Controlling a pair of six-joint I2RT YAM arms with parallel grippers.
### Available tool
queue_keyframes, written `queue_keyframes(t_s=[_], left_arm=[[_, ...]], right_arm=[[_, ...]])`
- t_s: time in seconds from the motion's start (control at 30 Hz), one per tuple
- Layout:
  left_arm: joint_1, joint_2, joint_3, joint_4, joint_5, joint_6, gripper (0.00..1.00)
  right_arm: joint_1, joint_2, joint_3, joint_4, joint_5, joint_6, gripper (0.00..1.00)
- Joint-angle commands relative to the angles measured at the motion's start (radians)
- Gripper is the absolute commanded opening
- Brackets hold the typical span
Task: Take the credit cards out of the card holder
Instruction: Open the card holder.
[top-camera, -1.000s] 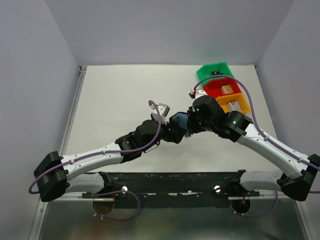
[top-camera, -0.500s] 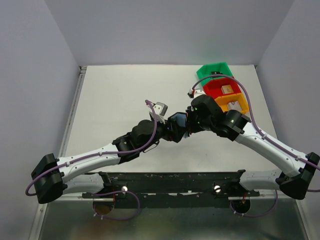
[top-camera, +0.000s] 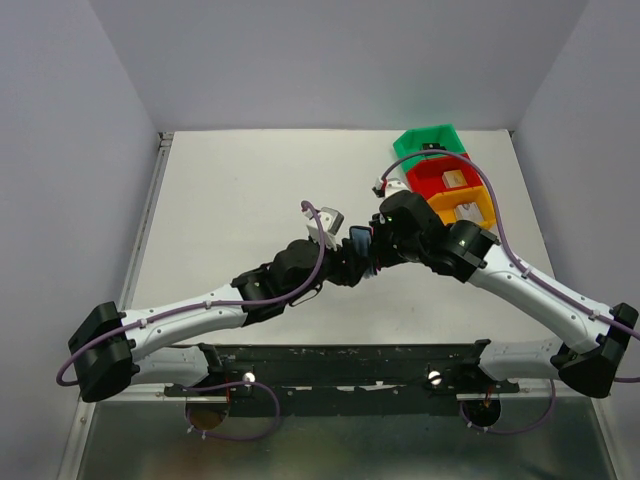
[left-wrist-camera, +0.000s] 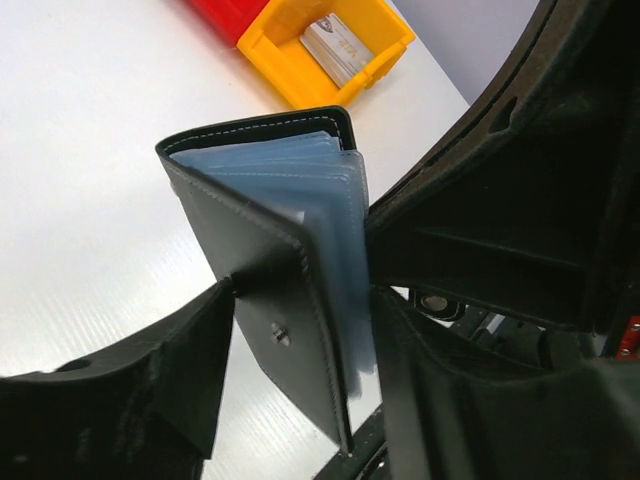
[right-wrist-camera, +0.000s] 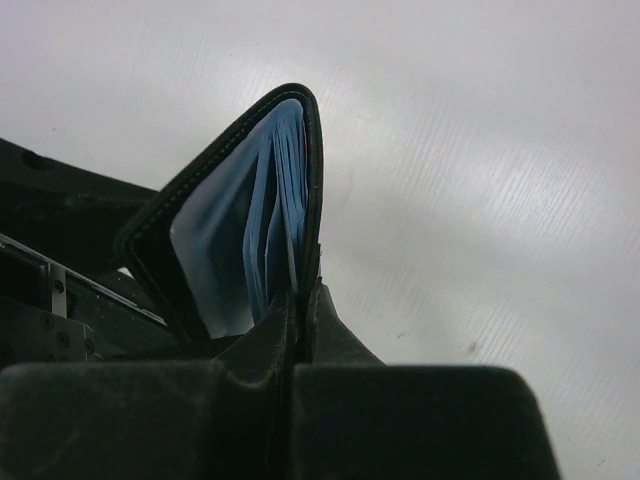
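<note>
The card holder (top-camera: 358, 240) is a black bifold wallet with blue-grey sleeves, held up off the table between both arms. My right gripper (top-camera: 377, 246) is shut on one black cover (right-wrist-camera: 312, 200), pinching its lower edge between the fingertips (right-wrist-camera: 305, 295). In the left wrist view the half-folded card holder (left-wrist-camera: 270, 250) stands between the fingers of my left gripper (left-wrist-camera: 300, 330). One finger (left-wrist-camera: 190, 370) presses its black cover and the other finger (left-wrist-camera: 420, 390) lies against the sleeves. No credit cards can be seen inside the sleeves (right-wrist-camera: 250, 230).
A green bin (top-camera: 428, 143), a red bin (top-camera: 445, 175) and an orange-yellow bin (top-camera: 462, 208) stand in a row at the back right, close behind the right wrist. The yellow bin (left-wrist-camera: 290, 70) holds a small silver item (left-wrist-camera: 338, 45).
My left gripper's jaws have come in from wide open onto the card holder. The holder now looks more folded and narrower from above. The right gripper has kept its hold.
</note>
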Motion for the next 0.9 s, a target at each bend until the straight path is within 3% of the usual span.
queue_keyframes(t_s=[0.0, 0.4, 0.7, 0.87], left_arm=[[-0.005, -0.005, 0.028, -0.025, -0.046, 0.011, 0.56], [-0.005, -0.102, -0.025, -0.054, -0.118, 0.019, 0.31], [-0.003, -0.218, -0.116, -0.039, -0.138, 0.039, 0.26], [-0.002, -0.273, -0.156, -0.015, -0.126, 0.053, 0.14]], right_arm=[[0.011, -0.017, 0.022, 0.026, -0.028, 0.016, 0.0], [0.01, -0.061, -0.015, 0.053, -0.046, -0.007, 0.0], [0.013, -0.078, -0.035, 0.084, -0.111, -0.016, 0.0], [0.011, -0.081, -0.043, 0.095, -0.131, -0.01, 0.0]])
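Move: The card holder is already between my two hands, its middle about 2 cm ahead of my left hand's finger point, 2 cm to the right and a touch higher; my half-open left fingers straddle its near edge. From my shut right hand the same middle lies some 2 cm ahead and 2 cm left. The yellow bin stands on the table roughly 22 cm ahead of my left hand, 28 cm right and 19 cm lower, with the red bin about 10 cm beyond it. I close my left fingers on the holder's left-hand cover until they pinch it near its edge, lift about 1.5 cm, then draw it about 5 cm to the left, away from my right hand, turning slightly counter-clockwise. My right hand keeps its shut grip on the other side, rising with it a little over a centimetre and tilting some 5 degrees. ##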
